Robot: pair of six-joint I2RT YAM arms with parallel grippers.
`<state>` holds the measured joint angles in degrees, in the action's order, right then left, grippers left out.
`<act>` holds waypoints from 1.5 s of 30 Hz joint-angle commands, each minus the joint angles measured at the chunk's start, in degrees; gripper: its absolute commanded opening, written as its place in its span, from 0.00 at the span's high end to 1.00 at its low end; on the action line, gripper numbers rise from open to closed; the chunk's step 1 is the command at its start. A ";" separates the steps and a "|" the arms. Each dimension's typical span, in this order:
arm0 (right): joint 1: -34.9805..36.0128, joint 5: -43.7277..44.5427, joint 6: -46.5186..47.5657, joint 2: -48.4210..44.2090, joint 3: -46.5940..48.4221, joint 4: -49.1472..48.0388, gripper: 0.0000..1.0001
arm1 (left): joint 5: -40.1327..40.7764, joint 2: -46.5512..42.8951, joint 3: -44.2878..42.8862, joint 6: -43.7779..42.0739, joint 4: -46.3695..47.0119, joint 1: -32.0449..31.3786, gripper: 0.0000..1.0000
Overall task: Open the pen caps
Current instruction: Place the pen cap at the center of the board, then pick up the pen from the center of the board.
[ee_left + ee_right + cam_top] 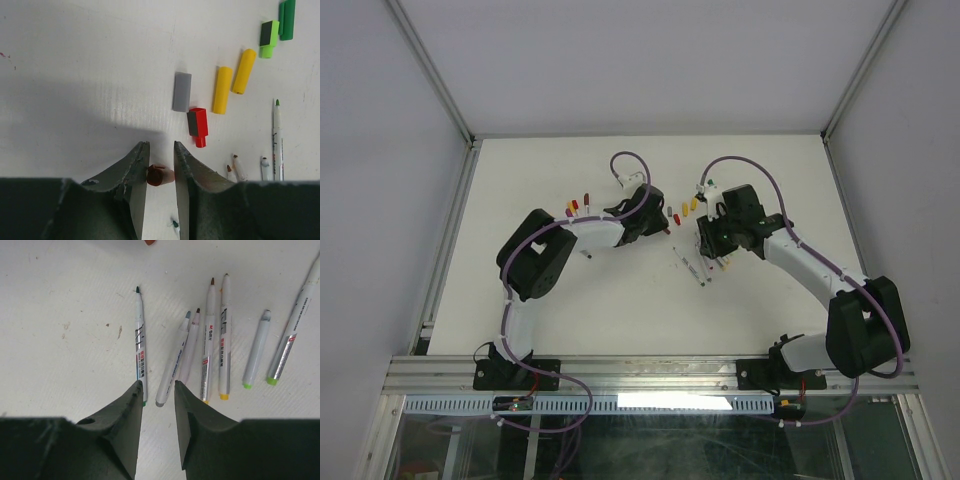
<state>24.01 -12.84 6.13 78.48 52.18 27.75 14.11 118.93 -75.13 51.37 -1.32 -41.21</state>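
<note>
My left gripper [161, 145] hangs low over the table, jaws a little apart, open. A dark red pen cap [160, 176] lies between its fingers, against the left one. Just beyond lie more pen caps: a red one [198, 125], a grey one [182, 92], two yellow ones [222, 90], and green ones [287, 19]. My right gripper [157, 385] is open with nothing in it, above a row of uncapped white pens [207, 340]. A green-tipped pen [140, 352] lies by its left finger. From above, the two grippers [665, 226] [705, 245] sit close together mid-table.
Several more small caps [577, 207] lie beside the left forearm. Uncapped pens [695, 265] lie near the right gripper. One green-tipped pen [277, 140] and some pen tips [239, 167] lie to the right of the left gripper. Enclosure walls border the white table [620, 320].
</note>
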 commanded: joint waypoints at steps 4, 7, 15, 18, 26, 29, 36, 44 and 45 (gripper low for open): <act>-0.68 -1.28 0.29 -2.54 2.01 -0.79 0.66 | 2.27 -2.40 -0.92 -2.72 -2.17 1.07 0.70; -0.80 -1.42 0.29 -2.53 2.03 -0.76 0.66 | 3.56 -3.70 -1.47 -3.88 -2.74 1.28 0.66; -1.06 -2.24 0.37 -2.97 1.98 -0.61 0.66 | 4.85 -7.39 -2.44 -6.82 -3.69 2.71 0.60; -1.13 -3.21 0.61 -3.28 2.07 -0.55 0.66 | 4.88 -9.89 -1.58 -8.24 -3.72 2.76 0.60; -1.83 -7.05 1.66 -4.74 2.16 -0.13 0.66 | 3.83 -23.30 9.53 -17.57 4.72 2.77 0.46; -2.38 -10.22 2.88 -5.47 2.66 0.81 0.66 | 2.70 -30.10 18.85 -22.88 11.77 2.81 0.30; -3.35 -19.83 9.24 -8.34 3.48 2.98 0.65 | 5.16 -41.83 30.83 -29.48 15.47 4.48 0.10; -3.40 -28.14 11.70 -9.95 10.07 3.04 0.63 | 6.27 -47.61 35.81 -31.24 11.66 7.37 0.01; -3.44 -28.60 11.79 -10.01 11.28 2.75 0.62 | 6.17 -48.03 36.29 -31.18 11.54 7.76 0.01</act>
<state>20.86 -35.27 15.66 71.00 57.41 32.51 18.92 74.24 -40.29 22.79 8.99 -34.44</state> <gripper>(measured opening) 0.369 0.989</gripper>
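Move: The brown pen cap is at the tips of the left hand's slightly parted fingers, barely 1 cm below the hand point. From this hand the red cap lies 3 cm ahead and 3 cm right, the gray cap about 5 cm ahead and 1 cm right, and the nearer yellow cap some 7 cm ahead and 5 cm right. From the right hand the brown cap lies roughly 10 cm ahead, 10 cm left and 8 cm below. Leave the brown cap by the red and gray ones: keep the left gripper low at first, sliding about 4 cm left and slightly forward while easing the fingers apart, then lift it clear some 12 cm and swing left and back towards the capped pens, opening wide and tipping the fingers up about 25 degrees. Late on, raise the right gripper some 8 cm, drifting left and turning it counter-clockwise, its opening unchanged. ##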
